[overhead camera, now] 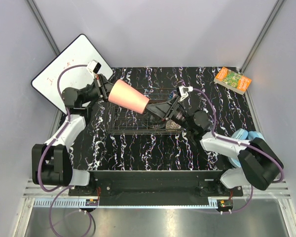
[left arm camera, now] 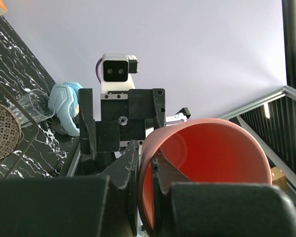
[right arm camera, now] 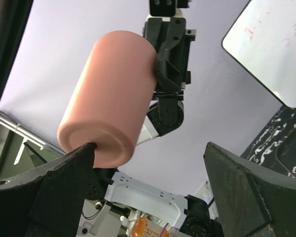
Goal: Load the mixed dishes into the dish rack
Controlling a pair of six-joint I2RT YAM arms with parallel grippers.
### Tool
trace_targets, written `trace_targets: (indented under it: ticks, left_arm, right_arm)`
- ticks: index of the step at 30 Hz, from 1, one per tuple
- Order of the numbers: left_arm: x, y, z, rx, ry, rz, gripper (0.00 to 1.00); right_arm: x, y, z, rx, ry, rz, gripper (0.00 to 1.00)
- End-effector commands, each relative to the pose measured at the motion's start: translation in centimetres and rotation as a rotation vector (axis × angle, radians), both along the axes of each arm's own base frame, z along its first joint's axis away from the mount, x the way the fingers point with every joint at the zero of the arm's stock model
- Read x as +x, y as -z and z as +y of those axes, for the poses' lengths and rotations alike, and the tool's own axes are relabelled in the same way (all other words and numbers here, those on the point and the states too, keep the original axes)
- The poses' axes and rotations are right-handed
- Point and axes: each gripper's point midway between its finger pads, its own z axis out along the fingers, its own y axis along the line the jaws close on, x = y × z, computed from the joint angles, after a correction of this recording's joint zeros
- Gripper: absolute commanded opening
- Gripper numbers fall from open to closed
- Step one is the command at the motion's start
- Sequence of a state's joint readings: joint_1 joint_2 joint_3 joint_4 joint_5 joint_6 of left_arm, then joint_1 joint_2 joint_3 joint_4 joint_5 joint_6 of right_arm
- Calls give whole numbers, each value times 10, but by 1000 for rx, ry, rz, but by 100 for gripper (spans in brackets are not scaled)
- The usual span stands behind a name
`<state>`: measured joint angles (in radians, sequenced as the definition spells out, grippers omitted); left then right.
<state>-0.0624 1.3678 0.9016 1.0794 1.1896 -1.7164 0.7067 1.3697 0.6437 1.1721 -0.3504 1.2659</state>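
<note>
My left gripper point(overhead camera: 107, 89) holds the pink plastic cup point(overhead camera: 129, 96) on its side in the air above the dish rack point(overhead camera: 123, 123). In the left wrist view the jaws point(left arm camera: 144, 173) pinch the cup's point(left arm camera: 212, 163) rim wall, one finger inside and one outside. My right gripper point(overhead camera: 154, 109) is open just off the cup's closed base. In the right wrist view its fingers point(right arm camera: 54, 187) stand wide apart, with the cup point(right arm camera: 111, 98) above the left one. A beige patterned bowl point(overhead camera: 173, 126) lies in the rack under the right arm. A small clear glass point(left arm camera: 32, 106) lies beyond it.
A white board point(overhead camera: 71, 69) leans at the back left. A green-orange book point(overhead camera: 232, 80) lies at the back right corner. Blue headphones point(overhead camera: 246, 136) sit by the right arm's base. The right arm stretches across the rack's right half.
</note>
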Motion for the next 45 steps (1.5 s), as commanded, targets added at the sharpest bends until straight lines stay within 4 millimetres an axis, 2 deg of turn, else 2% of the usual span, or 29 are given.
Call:
trace_targets:
  ticks: [1,6,14,18,22,25,28,34,41,45]
  left_arm:
    - [-6,3,0,30,1,-65,0]
    - [-1,10,0,43,-8,-49,0]
    - [0,9,1,50,-8,-52,0]
    - [2,9,1,52,-16,-49,0]
    - [3,10,2,58,-15,-50,0]
    - [2,8,1,65,-13,-65,0]
    - [5,8,1,67,-19,-63,0]
    - [9,13,1,81,-30,-63,0]
    - [16,9,1,87,-49,-79,0]
    - [18,8,1,90,-57,-87,0]
  right_arm:
    - [-15,-55,-9,186,-50,-140,100]
    - [-17,-58,-10,220,-59,-153,100]
    - [-32,-71,-30,290,-46,-187,100]
    - [-33,-73,-30,292,-55,-189,100]
    - [-34,-84,-29,310,-64,-211,100]
    - [-35,-87,-26,309,-82,-217,100]
    - [-28,-83,-17,296,-99,-201,100]
    - [-22,-88,0,286,-141,-205,100]
    - [-28,-77,28,235,-196,-181,100]
    - [-27,-74,35,219,-204,-172,100]
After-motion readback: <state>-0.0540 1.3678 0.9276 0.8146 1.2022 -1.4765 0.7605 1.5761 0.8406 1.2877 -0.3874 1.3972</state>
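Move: The pink cup hangs by its rim from the left fingers, its middle about 7 cm to that hand's right, 2 cm back and 2 cm higher. From the empty right hand the cup's middle lies some 8 cm left, 2 cm ahead and 3 cm up. The rack's middle is roughly 12 cm ahead of the right hand, 3 cm left and 28 cm below; in it the clear bowl sits about 8 cm ahead and 1 cm right of the right hand, the woven bowl 7 cm ahead and 9 cm right. Left fingers keep pinching the cup's rim while that hand sinks about 2.5 cm and eases a little forward. The right hand, jaws wide open, first barely shifts, then goes left about 4 cm and climbs nearly 3 cm, turning slightly counter-clockwise, to bring its fingers around the cup's base; they stay open, and whether they touch can't be seen. ##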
